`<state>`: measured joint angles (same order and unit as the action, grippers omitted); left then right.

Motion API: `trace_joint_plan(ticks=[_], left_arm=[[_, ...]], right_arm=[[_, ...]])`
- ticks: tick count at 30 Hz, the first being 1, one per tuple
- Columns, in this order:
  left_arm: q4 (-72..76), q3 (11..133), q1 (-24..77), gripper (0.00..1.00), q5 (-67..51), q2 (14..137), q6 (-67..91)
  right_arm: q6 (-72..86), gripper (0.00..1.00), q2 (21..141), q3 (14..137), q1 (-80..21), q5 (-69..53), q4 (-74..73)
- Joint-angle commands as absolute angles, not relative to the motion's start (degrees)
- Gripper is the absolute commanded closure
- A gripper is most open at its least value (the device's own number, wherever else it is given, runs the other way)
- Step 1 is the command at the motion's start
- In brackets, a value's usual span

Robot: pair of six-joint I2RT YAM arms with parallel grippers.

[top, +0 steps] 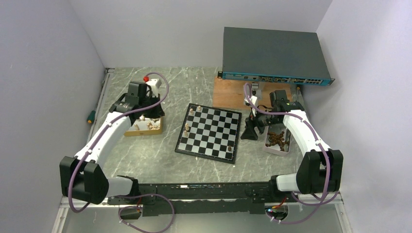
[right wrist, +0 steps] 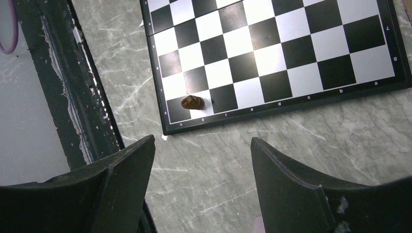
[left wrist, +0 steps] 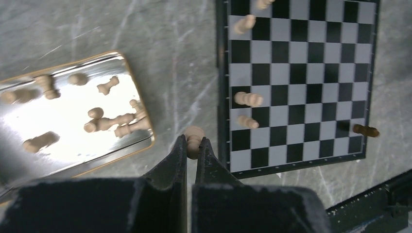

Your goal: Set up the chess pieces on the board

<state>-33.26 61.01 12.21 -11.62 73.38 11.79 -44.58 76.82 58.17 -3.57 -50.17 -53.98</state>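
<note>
The board (top: 214, 138) lies in the middle of the table, with a few light chess pieces (top: 187, 128) along its left side and one dark piece (top: 229, 148) near its front right corner. My left gripper (left wrist: 193, 139) is shut on a light tan pawn (left wrist: 194, 132), held over the bare table between the metal tray (left wrist: 58, 80) and the board's (left wrist: 301, 82) left edge. My right gripper (right wrist: 202, 140) stands open over the table, just off the board's (right wrist: 272, 43) corner where the dark piece (right wrist: 193, 102) stands. Nothing is between its fingers.
The metal tray (top: 131, 131) on the left holds several light pieces (left wrist: 116, 124). A white tray (top: 268, 145) on the right holds dark pieces (top: 277, 138). A wooden plank (top: 227, 92) and a dark network switch (top: 272, 53) sit at the back right. A screwdriver (top: 91, 116) lies by the left wall.
</note>
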Motion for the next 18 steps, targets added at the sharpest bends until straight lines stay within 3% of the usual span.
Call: trace_joint_plan(ticks=[1, 18], left_arm=[[-29.2, 65.0, 16.2, 1.0, -14.2, 75.0, 13.2], [-24.2, 71.6, 25.9, 1.0, -13.7, 86.8, 17.7]], right_arm=[[-45.8, 0.25, 75.1, 59.8, -3.4, -52.7, -54.2], [-45.8, 0.25, 74.5, 59.3, -3.5, -52.7, -53.9]])
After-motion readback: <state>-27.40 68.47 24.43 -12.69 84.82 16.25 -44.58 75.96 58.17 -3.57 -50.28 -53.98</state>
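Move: My left hand holds a pale piece; the chessboard's middle lies about 23 cm to its right, roughly 1 cm farther out and 16 cm below. On the board's left side, one pale pair stands 11 and 13 cm ahead, 13 and 17 cm right. Another stands some 3 and 1 cm ahead, both about 11 cm right. The white-piece box is 12 cm left, 4 cm ahead. From my idle right hand, the board's middle is 15 cm left, 7 cm ahead. Keeping the pale piece pinched in closed fingertips, I carry it with my left hand to the right, about 10 cm and slowing, away from the box and up to the board's left border. I drift some 2 cm forward, stay at nearly the same height well above the table, and turn the wrist about 10 degrees clockwise. ##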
